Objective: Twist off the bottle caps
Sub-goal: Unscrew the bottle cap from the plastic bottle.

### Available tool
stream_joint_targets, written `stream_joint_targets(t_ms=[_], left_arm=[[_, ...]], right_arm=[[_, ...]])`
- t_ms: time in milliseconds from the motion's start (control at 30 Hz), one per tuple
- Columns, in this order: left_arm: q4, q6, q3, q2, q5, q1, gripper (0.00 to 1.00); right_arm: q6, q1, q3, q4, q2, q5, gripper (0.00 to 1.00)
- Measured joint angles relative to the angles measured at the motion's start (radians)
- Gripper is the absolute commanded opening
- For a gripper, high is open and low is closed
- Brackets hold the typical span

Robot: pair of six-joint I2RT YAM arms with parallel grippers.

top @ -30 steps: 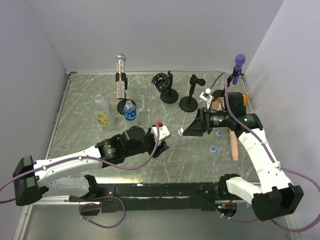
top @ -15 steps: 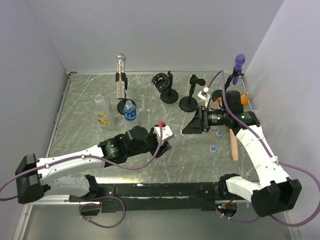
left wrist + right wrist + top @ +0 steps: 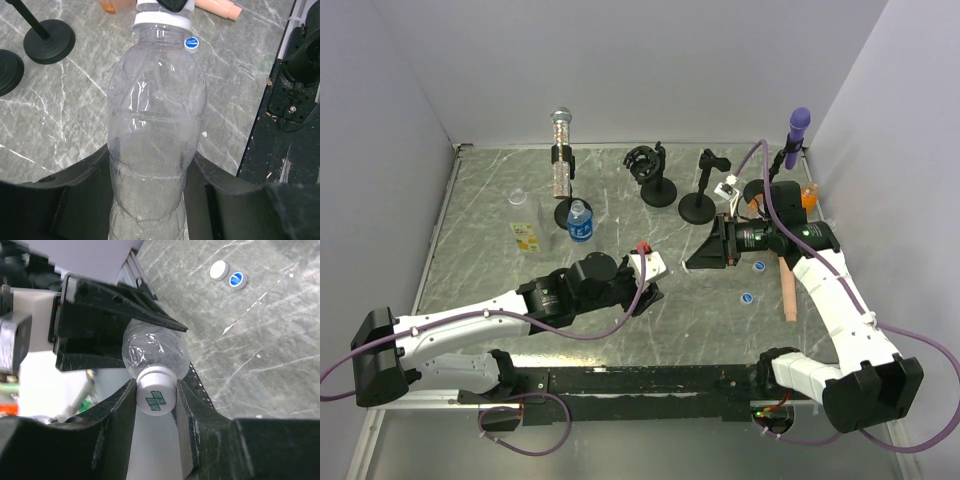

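Observation:
My left gripper is shut on the body of a clear, unlabelled bottle, held off the table with its neck pointing at the right arm. The bottle's white cap, printed in green, sits squeezed between the fingers of my right gripper, which is shut on it. In the top view the two grippers meet mid-table, left gripper facing right gripper. Two loose caps lie on the table under the right arm; both are blue.
A blue-labelled bottle and a yellow-green-labelled one stand at the left. An orange bottle stands at the far right. Black stands, a silver microphone, a purple microphone and a peach stick are there too.
My right gripper has closed its fingers onto the white cap. The left arm brought the bottle a little to the right, then held still.

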Motion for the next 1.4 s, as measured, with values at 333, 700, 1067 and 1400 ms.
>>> stream_joint_targets(t_ms=[333, 700, 1067, 1400], left_arm=[[-0.038, -0.024, 0.011, -0.004, 0.182, 0.023, 0.38], [-0.067, -0.029, 0.013, -0.008, 0.448, 0.080, 0.38], [-0.077, 0.007, -0.015, -0.008, 0.364, 0.092, 0.37], [-0.079, -0.014, -0.053, -0.052, 0.250, 0.092, 0.36]], right_arm=[[-0.709, 0.049, 0.154, -0.365, 0.064, -0.073, 0.15], [-1.343, 0.169, 0.118, -0.447, -0.123, 0.016, 0.35], [-1.263, 0.168, 0.120, -0.356, -0.042, 0.053, 0.77], [-0.577, 0.087, 0.088, -0.072, -0.078, -0.011, 0.88]])
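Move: Between the right fingers, already gripped, sits the white bottle cap, facing that hand; the left hand holds the clear plastic bottle and has the cap roughly 9 cm to its right, 2 cm ahead and 6 cm higher. Some 25 cm below the right hand, two loose caps lie on the table, one about 16 cm right and 3 cm ahead, the other about 19 cm right and 10 cm ahead. Twisting the gripped cap some 70 degrees, its top edge going back, the right hand draws back about 6 cm while the left hand goes back with it, still gripping the bottle and swinging clockwise. The right fingers then open wide and let go; that hand returns forward, rises and unwinds about half the turn, as the left comes forward and sinks slightly. ##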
